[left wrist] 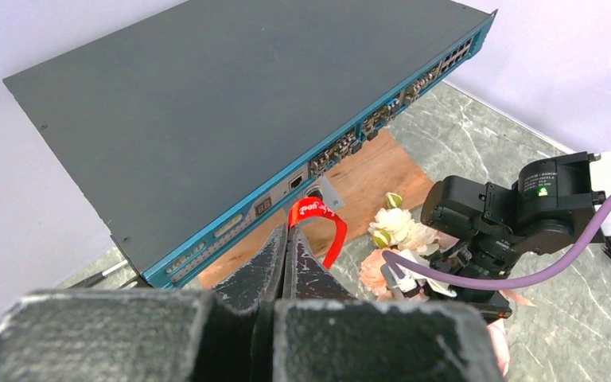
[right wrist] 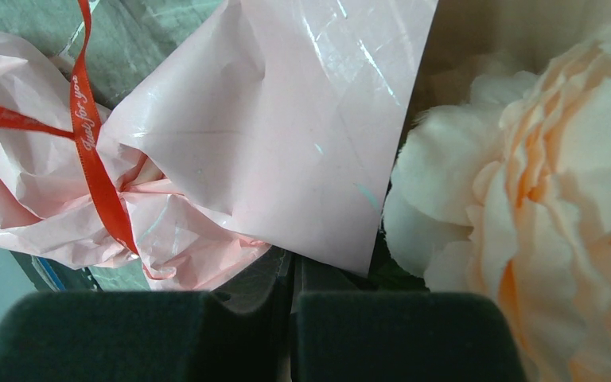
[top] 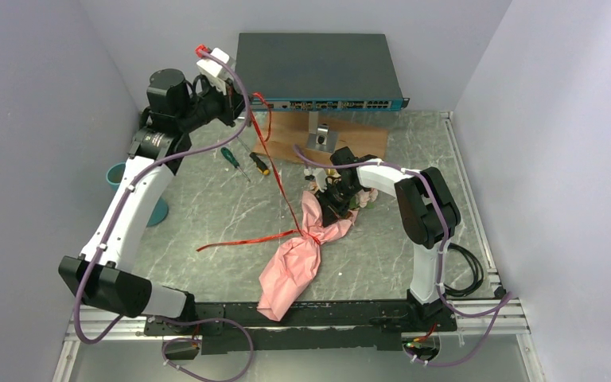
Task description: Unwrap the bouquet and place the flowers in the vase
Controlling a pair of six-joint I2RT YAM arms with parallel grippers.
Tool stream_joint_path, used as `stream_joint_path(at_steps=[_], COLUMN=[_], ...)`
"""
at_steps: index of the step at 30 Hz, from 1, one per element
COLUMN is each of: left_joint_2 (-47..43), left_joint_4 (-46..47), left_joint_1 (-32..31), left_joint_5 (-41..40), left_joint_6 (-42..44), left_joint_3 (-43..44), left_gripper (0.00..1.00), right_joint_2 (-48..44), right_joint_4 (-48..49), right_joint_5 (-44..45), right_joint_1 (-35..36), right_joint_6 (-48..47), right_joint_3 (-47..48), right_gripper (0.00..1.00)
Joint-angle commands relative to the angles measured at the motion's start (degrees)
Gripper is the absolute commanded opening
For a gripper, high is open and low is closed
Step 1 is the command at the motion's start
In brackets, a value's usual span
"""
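The bouquet (top: 294, 267) lies mid-table in crinkled pink paper (right wrist: 286, 135), its blooms (top: 362, 199) at the far end. Red ribbon (top: 274, 171) runs taut from the knot (top: 312, 235) up to my left gripper (top: 243, 99), raised at the back left. In the left wrist view that gripper (left wrist: 289, 229) is shut on the ribbon's end (left wrist: 318, 215). My right gripper (top: 336, 200) rests on the bouquet's flower end, jaws shut. Its tips (right wrist: 290, 263) slip under the paper's edge beside a peach flower (right wrist: 541, 183). The teal vase (top: 116, 173) stands at the left, partly behind my left arm.
A dark network switch (top: 318, 68) sits at the back over a wooden board (top: 350, 137) with a metal bracket (top: 318, 141). Two screwdrivers (top: 232, 159) (top: 259, 163) lie near the ribbon. A black cable (top: 468, 270) coils at the right. Grey walls close both sides.
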Motion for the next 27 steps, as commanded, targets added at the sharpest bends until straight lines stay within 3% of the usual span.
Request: stream_joint_path(at_steps=[1, 8, 13, 18, 24, 27], left_joint_2=[-2.3, -8.78, -16.65, -22.9, -29.02, -32.41], left_joint_4=[-1.32, -14.23, -28.42, -42.47, -56.72, -59.48], left_joint_1=[1.21, 8.81, 10.0, 10.0, 10.0, 10.0], left_joint_5=[-0.36, -1.65, -1.37, -17.36, -26.95, -31.89], left_joint_6=[0.77, 2.78, 11.35, 19.75, 28.64, 31.98], left_joint_3=[-2.39, -7.94, -10.09, -13.13, -21.32, -29.07], left_gripper=[0.0, 0.0, 0.0, 0.0, 0.0, 0.0], right_joint_2=[4.69, 4.14, 4.54, 4.54, 5.28, 5.57], right_joint_4=[3.52, 3.74, 3.51, 3.26, 2.27, 2.02], right_joint_5=[8.55, 8.73, 8.63, 8.84, 8.63, 8.52], right_joint_1=[0.32, 0.33, 0.32, 0.32, 0.27, 0.29], right_joint_6=[-3.44, -3.42, -3.37, -3.47, -3.9, -4.07], right_joint_3=[-2.81, -3.31, -2.94, -2.96, -2.07, -1.64], right_gripper=[0.0, 0.0, 0.0, 0.0, 0.0, 0.0])
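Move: The left hand, still pinching one end of the red ribbon high over the table, heads for the bare patch where the ribbon's loose tail ends, about 22 cm back, 14 cm left and some 42 cm below. The knot lies roughly 18 cm back, 18 cm right and 40 cm down; the standing vase is 10 cm back, 27 cm left and 30 cm below. From the right hand the tail end is some 38 cm left, 9 cm back, about level. Keeping its fingers shut on the ribbon, the left hand first swings left and down, then sweeps back and farther left and finally sinks faster, ending about 18 cm back, 17 cm left and 17 cm lower, closer to the loose tail end. On the way the wrist tips the nearly level fingers some 45 degrees downward and turns them to face more nearly forward, while the right hand stays shut and motionless among the wrapper and flowers. ##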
